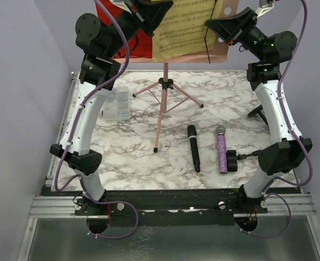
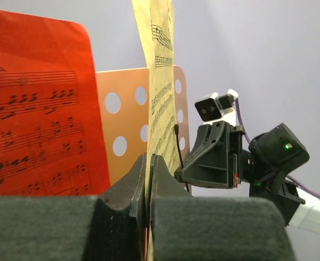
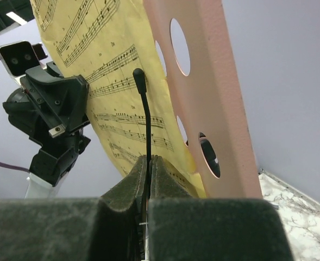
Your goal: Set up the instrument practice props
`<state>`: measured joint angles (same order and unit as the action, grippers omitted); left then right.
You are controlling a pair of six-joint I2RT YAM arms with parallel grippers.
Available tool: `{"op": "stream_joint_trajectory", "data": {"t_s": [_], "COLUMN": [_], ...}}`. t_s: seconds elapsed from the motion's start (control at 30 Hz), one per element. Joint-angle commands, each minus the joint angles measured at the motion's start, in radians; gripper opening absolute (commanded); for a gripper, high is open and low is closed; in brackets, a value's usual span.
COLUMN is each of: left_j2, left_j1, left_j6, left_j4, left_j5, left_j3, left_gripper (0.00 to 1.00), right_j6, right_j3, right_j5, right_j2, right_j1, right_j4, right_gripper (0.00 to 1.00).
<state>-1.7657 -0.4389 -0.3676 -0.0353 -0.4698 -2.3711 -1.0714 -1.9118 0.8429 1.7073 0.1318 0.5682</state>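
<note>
The pink perforated music rack [image 1: 222, 51] stands on thin tripod legs [image 1: 161, 111] at the back of the table. A red sheet [image 1: 135, 46] and a yellow sheet [image 1: 184, 27] lean on it. My left gripper [image 1: 156, 30] is shut on the yellow sheet's edge [image 2: 161, 98], next to the red sheet [image 2: 35, 119]. My right gripper [image 1: 209, 24] is shut on the rack's thin black page-holder wire [image 3: 145, 119], which lies over the yellow sheet [image 3: 111, 70]. The black microphone [image 1: 193, 148] and the purple glitter microphone [image 1: 222, 149] lie flat on the table.
A clear compartment box [image 1: 116, 104] lies left of the tripod. One black mic holder [image 1: 232, 161] lies beside the purple microphone, by the right arm. Another black piece [image 1: 257, 113] shows partly behind the right arm. Purple walls stand close on three sides.
</note>
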Motion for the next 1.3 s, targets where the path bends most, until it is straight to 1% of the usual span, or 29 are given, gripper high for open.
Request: {"op": "stream_joint_trajectory", "data": {"t_s": [0.0,0.23,0.6,1.27], "left_j2": [-0.058,-0.122,-0.149,-0.194], "left_j1": [-0.001,-0.001,-0.001,-0.001], "left_j6": [-0.011,-0.034,-0.071,-0.107], "left_j4": [-0.005,-0.026,-0.08,-0.144], "left_j5": [-0.11,-0.135,-0.108,-0.132], "left_j3": [-0.082,-0.141,-0.142,-0.153], "left_gripper": [0.0,0.0,0.0,0.0], "right_j6": [0.029,0.042,0.12,0.152], "right_j3": [-0.023,-0.025,-0.035,-0.055], "right_j5": [0.047,0.048,0.031,0.015], "right_j2": [0.003,-0.002,-0.02,-0.015], "right_j1": [0.003,0.003,0.017,0.042], "right_j4": [0.019,0.011,-0.06,-0.092], "right_gripper": [0.01,0.01,0.01,0.01]}}
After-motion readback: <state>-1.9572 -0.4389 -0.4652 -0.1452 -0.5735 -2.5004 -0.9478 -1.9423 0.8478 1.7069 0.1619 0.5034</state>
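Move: The left hand already pinches the yellow sheet's left edge, the sheet's middle some 5 cm to its right and 3 cm lower. The right page clip, pinched in the right hand, is its aim: about 10 cm to the right, about level fore and aft, some 5 cm lower. The red sheet's middle lies roughly 11 cm left, 4 cm ahead and 3 cm below. From the right hand, the yellow sheet's middle is about 5 cm left, 1 cm ahead and 2 cm up. Keeping its pinch on the yellow sheet's left edge, the left hand slides the sheet along the stand, farther behind the right page clip: some 3.5 cm right and 3 cm forward, dipping, rising slightly and ending about 2 cm lower, with a clockwise turn of nearly 10 degrees. The right hand keeps hold of the clip and drifts about 1 cm left, tilting slightly. ##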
